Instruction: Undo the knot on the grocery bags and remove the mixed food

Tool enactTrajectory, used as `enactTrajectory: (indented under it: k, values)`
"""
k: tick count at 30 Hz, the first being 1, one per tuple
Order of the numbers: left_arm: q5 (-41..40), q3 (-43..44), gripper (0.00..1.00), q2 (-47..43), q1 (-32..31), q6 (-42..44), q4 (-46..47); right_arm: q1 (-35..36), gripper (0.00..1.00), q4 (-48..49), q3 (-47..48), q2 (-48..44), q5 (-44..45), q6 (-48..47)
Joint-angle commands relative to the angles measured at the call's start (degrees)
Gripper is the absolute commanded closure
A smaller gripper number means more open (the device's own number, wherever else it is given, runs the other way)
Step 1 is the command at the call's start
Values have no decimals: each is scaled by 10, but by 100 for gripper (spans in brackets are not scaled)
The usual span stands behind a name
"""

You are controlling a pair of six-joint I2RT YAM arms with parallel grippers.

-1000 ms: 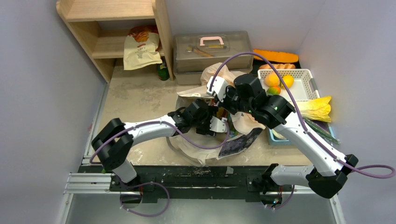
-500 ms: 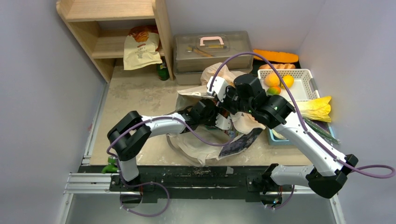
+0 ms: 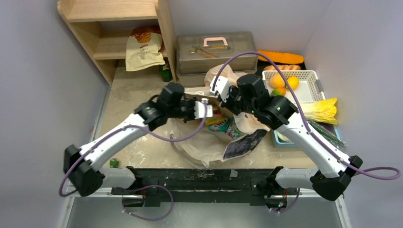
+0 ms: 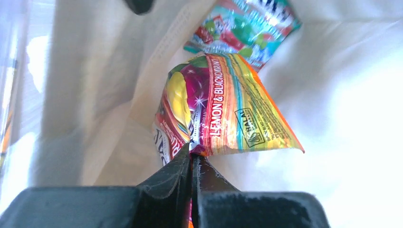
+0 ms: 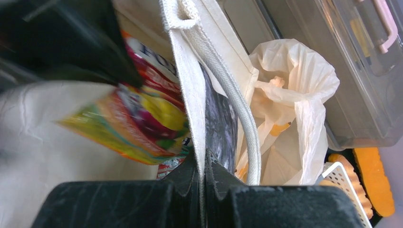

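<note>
My left gripper (image 4: 192,151) is shut on the corner of a colourful snack packet (image 4: 223,118), held above the inside of a cream cloth bag (image 3: 204,145). From above, the left gripper (image 3: 206,108) sits at the cloth bag's mouth, with the packet (image 3: 219,121) hanging beside it. My right gripper (image 5: 204,161) is shut on the cloth bag's rim (image 5: 190,90), holding it up. Just behind lies the pale-orange plastic grocery bag (image 5: 294,95), crumpled; I cannot make out its knot. Orange fruits (image 3: 278,80) and a yellow-green cabbage (image 3: 323,110) lie to the right.
A clear lidded box (image 3: 216,50) stands behind the bags, and a wooden shelf (image 3: 114,33) at the back left. The white basket (image 3: 309,76) and a long orange vegetable (image 3: 280,57) are at the back right. A second packet (image 4: 247,23) lies deeper in the cloth bag.
My left gripper went from open down inside the cloth bag to shut on the snack packet. It has drawn up and to the left with it. The right gripper has kept its hold.
</note>
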Motion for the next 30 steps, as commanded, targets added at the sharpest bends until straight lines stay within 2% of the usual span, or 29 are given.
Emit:
enactTrajectory:
  k: [1,5,8,13,16,21,25,27,30]
  values:
    - [148,56,100,-110,25,-99,-180,-26,100,47,17,4,3,29]
    - [162,77,100,-184,54,-144,-258,-40,100,49,16,6,-5,42]
    - [179,132,100,-207,131,-199,-299,-46,100,51,17,7,-5,45]
    - [160,315,100,-153,294,-242,-344,-49,100,50,15,7,-30,48]
    - [71,464,100,-82,382,-260,-327,-50,100,48,12,6,-37,48]
    - [-144,666,100,71,486,-252,-237,-49,100,47,12,7,-43,47]
    - [-301,833,100,216,507,-146,-88,-49,100,48,9,9,-44,46]
    - [-337,872,100,277,508,-73,13,-49,100,50,7,9,-44,45]
    - [-350,847,100,324,507,1,128,-49,100,53,5,11,-40,42]
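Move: With the sweets pack already pinched, the left hand has the upper shelf board about 31 cm to its left, 32 cm ahead and 25 cm higher. The snack bag on the lower shelf lies roughly 26 cm ahead and 23 cm left, about level; the canvas bag's middle is 4 cm back, 2 cm right and 12 cm below. From the right hand, that board is some 34 cm left, 30 cm ahead and 15 cm up. Carry the pinched sweets pack up and left out of the canvas bag with the left gripper, about 40 cm each way, drawing back some 9 cm first, then swinging forward towards the shelf. Turn the wrist counter-clockwise and raise the fingertips until they point forward and slightly up. Keep the right gripper pinching the bag's rim, easing it forward about 2 cm. ##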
